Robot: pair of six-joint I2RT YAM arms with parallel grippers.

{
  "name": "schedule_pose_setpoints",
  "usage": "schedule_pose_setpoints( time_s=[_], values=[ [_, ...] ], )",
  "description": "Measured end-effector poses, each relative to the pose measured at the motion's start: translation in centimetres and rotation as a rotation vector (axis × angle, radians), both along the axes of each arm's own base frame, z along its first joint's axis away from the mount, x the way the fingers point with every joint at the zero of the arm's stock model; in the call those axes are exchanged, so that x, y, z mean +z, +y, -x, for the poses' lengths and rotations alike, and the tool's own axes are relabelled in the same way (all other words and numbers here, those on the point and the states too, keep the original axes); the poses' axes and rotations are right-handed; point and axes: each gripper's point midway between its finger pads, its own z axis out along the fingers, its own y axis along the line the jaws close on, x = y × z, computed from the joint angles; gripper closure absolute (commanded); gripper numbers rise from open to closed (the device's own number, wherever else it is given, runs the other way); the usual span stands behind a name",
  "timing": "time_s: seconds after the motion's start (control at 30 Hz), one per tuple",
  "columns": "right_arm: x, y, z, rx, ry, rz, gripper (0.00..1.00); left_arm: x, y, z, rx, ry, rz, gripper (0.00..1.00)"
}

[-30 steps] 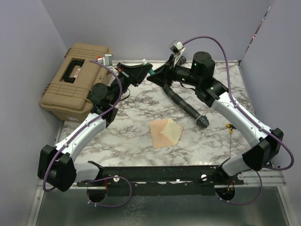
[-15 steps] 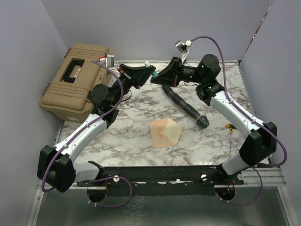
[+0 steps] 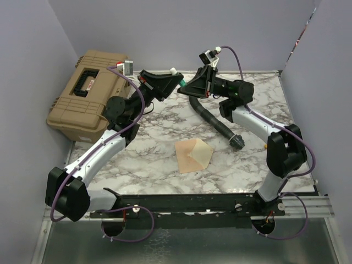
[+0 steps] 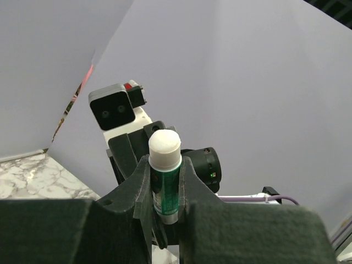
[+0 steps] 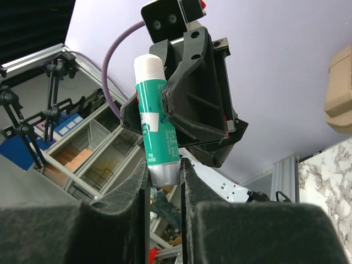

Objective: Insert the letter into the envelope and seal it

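Observation:
The envelope [image 3: 193,155] lies flat mid-table, kraft-brown, its paler pointed flap spread open to the right. The letter does not show as a separate sheet. Both grippers meet in the air at the back of the table. My left gripper [image 3: 175,80] [image 4: 165,162] is shut on the green body of a glue stick [image 3: 179,83] [image 4: 165,190] [image 5: 155,121] with a white cap. My right gripper [image 3: 183,88] [image 5: 164,168] is shut on the stick's silver-grey end, opposite the cap.
A tan tool case [image 3: 88,93] sits at the back left, partly off the marble table [image 3: 148,159]. A black ribbed tube [image 3: 217,122] lies diagonally right of centre. A small yellow item [image 3: 268,147] rests near the right edge. Walls close in at the back and both sides.
The right gripper's jaws have closed onto the glue stick's end, and the right arm has folded in towards the back. The left arm has lifted slightly with the stick.

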Motion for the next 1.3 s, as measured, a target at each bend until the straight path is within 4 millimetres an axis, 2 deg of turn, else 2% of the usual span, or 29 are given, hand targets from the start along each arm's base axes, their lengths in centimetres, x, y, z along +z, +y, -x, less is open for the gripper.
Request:
schedule_pose_setpoints(
  time_s=[0.1, 0.13, 0.27, 0.33, 0.57, 0.77, 1.03, 1.3],
  values=[
    [0.1, 0.0, 0.0, -0.001, 0.005, 0.000, 0.54, 0.2, -0.1, 0.1, -0.007, -0.007, 0.004, 1.00],
    [0.0, 0.0, -0.1, -0.011, 0.006, 0.006, 0.48, 0.1, -0.1, 0.0, -0.006, -0.007, 0.003, 1.00],
    [0.6, -1.1, -1.5, -0.145, -0.073, 0.044, 0.38, 0.0, 0.1, -0.3, 0.003, -0.006, -0.002, 1.00],
    [1.2, -1.8, -1.8, -0.223, -0.147, 0.063, 0.36, 0.0, 0.3, -0.5, 0.010, 0.002, 0.003, 1.00],
    [3.2, -3.2, -1.2, -0.474, -0.482, 0.134, 0.34, -0.1, 0.5, -0.9, 0.016, 0.049, 0.033, 1.00],
    [2.3, -3.5, -2.3, -0.648, -0.724, 0.246, 0.33, -0.1, 0.6, -1.0, 0.010, 0.071, 0.051, 1.00],
    [0.4, -2.7, -3.1, -0.829, -0.948, 0.345, 0.34, -0.1, 0.5, -1.1, -0.039, 0.151, 0.107, 1.00],
    [1.7, -2.7, -2.6, -0.992, -1.086, 0.270, 0.33, 0.0, 0.4, -1.6, -0.105, 0.282, 0.204, 1.00]
  ],
)
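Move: The glue stick is already held in both hands: the left grips it near its white-topped end, with its middle barely 1 cm back, right and below that hand. From the right hand on its base, the middle is about 3 cm left, 1 cm ahead and 2 cm up. Far below the right hand, some 42 cm down, lie the envelope, about 4 cm back and 3 cm right, and the black hose, 14 cm ahead and 11 cm right. The glue stick's base is let go by the right fingers, which open wide as that hand backs off to its right by some 3 cm, bobs up, down and a little up again, and ends slightly farther forward. Its wrist meanwhile rolls back about 80 degrees, counter-clockwise looking along the fingers, which also swing forward. The left hand keeps its grip, easing forward a little and rolling some 20 degrees. ##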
